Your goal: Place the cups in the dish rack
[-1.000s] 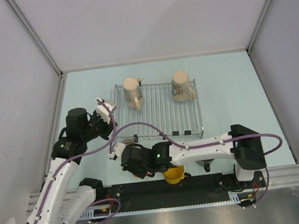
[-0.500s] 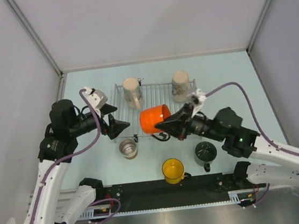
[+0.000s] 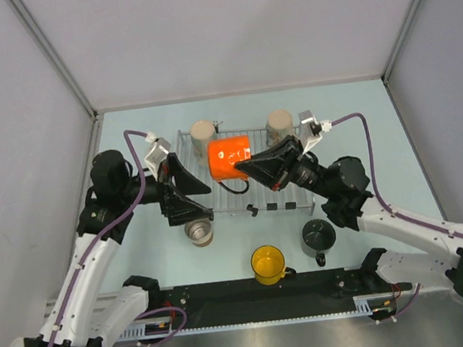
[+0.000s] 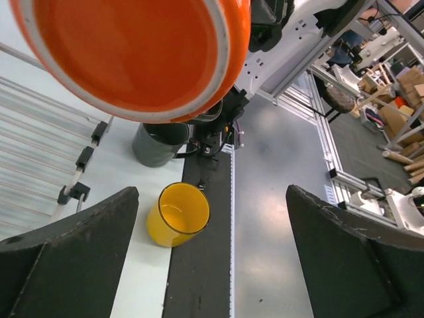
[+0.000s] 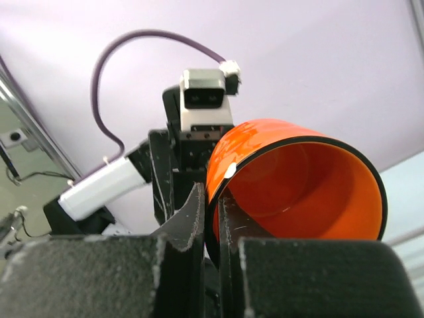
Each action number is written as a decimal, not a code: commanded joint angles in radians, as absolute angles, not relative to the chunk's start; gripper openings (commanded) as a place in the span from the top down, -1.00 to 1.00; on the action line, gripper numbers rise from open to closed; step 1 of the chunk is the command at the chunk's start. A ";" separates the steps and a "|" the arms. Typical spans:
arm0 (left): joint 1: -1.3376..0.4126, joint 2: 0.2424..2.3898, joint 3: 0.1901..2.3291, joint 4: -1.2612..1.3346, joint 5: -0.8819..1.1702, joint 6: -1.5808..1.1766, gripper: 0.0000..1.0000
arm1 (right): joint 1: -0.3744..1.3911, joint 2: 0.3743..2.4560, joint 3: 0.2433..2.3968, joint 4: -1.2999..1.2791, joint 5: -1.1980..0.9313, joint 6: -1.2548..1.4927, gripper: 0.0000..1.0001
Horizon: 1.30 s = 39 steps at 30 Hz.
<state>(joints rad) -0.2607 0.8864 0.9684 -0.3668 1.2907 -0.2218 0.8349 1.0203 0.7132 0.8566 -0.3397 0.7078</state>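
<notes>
An orange mug [image 3: 230,158] hangs tilted on its side over the back of the dish rack [image 3: 255,197], and my right gripper [image 3: 253,165] is shut on its rim [image 5: 213,211]. Two beige mugs [image 3: 202,130] [image 3: 278,123] stand at the rack's far edge. My left gripper [image 3: 196,196] is open and holds nothing, just left of the rack's front corner; its wrist view shows the orange mug [image 4: 132,59] close above. A steel cup [image 3: 198,231], a yellow mug [image 3: 268,263] and a dark grey mug [image 3: 316,236] stand on the table in front of the rack.
The two grippers face each other closely over the rack's left half. The left arm's wrist camera [image 5: 204,96] sits just left of the orange mug. Enclosure walls rise on three sides, and a black rail [image 3: 253,292] runs along the near edge.
My left gripper has opened wide and swung right toward the rack. The right arm has carried the orange mug from the front of the rack up and back over it.
</notes>
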 commanded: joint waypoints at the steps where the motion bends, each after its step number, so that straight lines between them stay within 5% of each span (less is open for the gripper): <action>1: -0.268 0.848 0.893 -0.019 1.309 -0.506 -0.95 | 0.824 1.119 0.805 1.186 -0.368 0.810 1.00; 13: -0.342 0.908 0.871 0.215 1.013 -0.703 -0.78 | 0.799 1.310 0.802 1.463 -0.403 0.986 1.00; 22: -0.411 0.973 0.905 0.241 0.999 -0.744 -0.74 | 0.799 1.384 0.807 1.520 -0.416 1.015 1.00; 24: -0.411 0.986 0.919 0.239 0.994 -0.753 -0.67 | 0.804 1.400 0.811 1.537 -0.426 1.031 1.00; 30: -0.416 1.023 0.966 0.262 1.008 -0.795 -0.01 | 0.851 1.457 0.798 1.552 -0.453 1.022 1.00; 39: -0.416 1.022 1.000 0.273 1.008 -0.822 -0.01 | 0.907 1.619 0.762 1.588 -0.451 1.020 1.00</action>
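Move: The orange cup hangs on its side, rim held in the right gripper and bottom facing the open left gripper. From the left hand its middle is about 8 cm to the right, 5 cm ahead and 5 cm higher. The left gripper lies some 12 cm left of the right hand, 2 cm back and 3 cm lower. Far below, from the left hand, the metal cup stands about 5 cm left and 1 cm ahead, the nearer beige cup some 23 cm straight ahead. Bring the wide-open left gripper about 6 cm forward and 4 cm right to the orange cup's bottom end, tipping its wrist some 15 degrees, then close it to about half so the fingers pinch the cup low on its sides. Meanwhile carry the cup with the right hand about 5 cm forward and 3 cm left to meet it, rolling slightly and keeping the rim grip. ##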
